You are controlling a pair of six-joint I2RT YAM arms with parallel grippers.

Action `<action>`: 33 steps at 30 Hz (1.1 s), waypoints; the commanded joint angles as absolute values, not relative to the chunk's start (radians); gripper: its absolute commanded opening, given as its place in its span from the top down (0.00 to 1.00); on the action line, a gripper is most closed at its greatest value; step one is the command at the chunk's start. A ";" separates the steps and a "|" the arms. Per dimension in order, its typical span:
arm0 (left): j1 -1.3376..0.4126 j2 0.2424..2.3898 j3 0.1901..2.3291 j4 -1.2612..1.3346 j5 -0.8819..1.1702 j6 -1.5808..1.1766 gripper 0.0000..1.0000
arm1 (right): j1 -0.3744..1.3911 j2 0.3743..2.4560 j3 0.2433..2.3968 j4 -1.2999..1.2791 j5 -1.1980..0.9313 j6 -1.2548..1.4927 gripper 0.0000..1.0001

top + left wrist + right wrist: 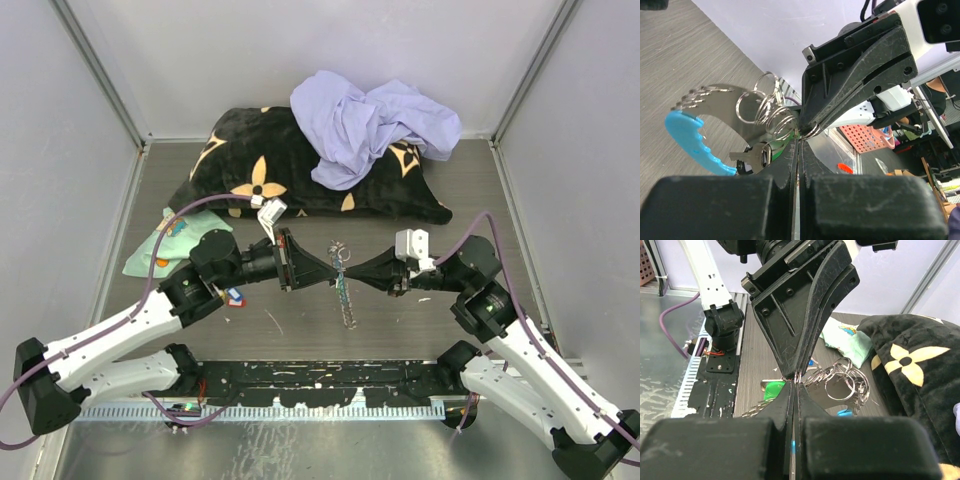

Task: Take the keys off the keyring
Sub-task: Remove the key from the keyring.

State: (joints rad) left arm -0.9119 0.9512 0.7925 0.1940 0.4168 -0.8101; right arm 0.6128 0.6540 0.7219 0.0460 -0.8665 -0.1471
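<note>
Above the table's middle the keyring (346, 300) hangs between both grippers, its silver chain dangling down. My left gripper (331, 272) is shut on one of its wire rings, and my right gripper (351, 272) is shut on the bunch from the opposite side, tip to tip. The left wrist view shows the left gripper (799, 134) pinching by the rings (765, 107), with the light-blue crescent (687, 132) and a green-tagged key (757, 156) hanging to the left. In the right wrist view the right gripper (795, 384) meets the rings (840, 382) and the green tag (772, 389). A small tagged key (235, 296) lies on the table.
A black pillow with gold flowers (300, 165) lies at the back, with a lilac cloth (375, 120) heaped on it. A mint-green cloth (170, 245) sits at the left by the left arm. White walls close in the sides. A black rail (320, 380) runs along the near edge.
</note>
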 commanded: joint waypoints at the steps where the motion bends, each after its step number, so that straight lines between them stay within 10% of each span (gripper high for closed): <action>1: -0.882 0.970 0.796 0.198 0.448 -0.861 1.00 | 0.612 0.649 0.785 0.118 -0.852 -0.165 0.99; 12: -0.849 1.017 0.777 0.286 0.523 -0.972 0.98 | 0.614 0.661 0.791 0.126 -0.838 -0.181 0.99; 21: -0.803 0.926 0.727 0.315 0.533 -0.933 0.67 | 0.613 0.659 0.793 0.109 -0.846 -0.183 0.99; 33: -0.808 0.803 0.613 0.630 0.641 -0.415 0.50 | 0.613 0.668 0.791 0.116 -0.917 -0.169 0.99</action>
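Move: The left fingertips are already shut at the keyring's thin ring, which the right fingers pinch about 1 cm to the left hand's right, level with it. It lies about 1 cm left of the right hand. From the left hand, the green key hangs about 1 cm right, 2 cm back and 3 cm down; the loose wire loops are roughly 2 cm right, 4 cm ahead and level. Left fingertips dip some 3 cm down-forward at the ring, open halfway, then retreat about 4 cm leftwards, rising. ##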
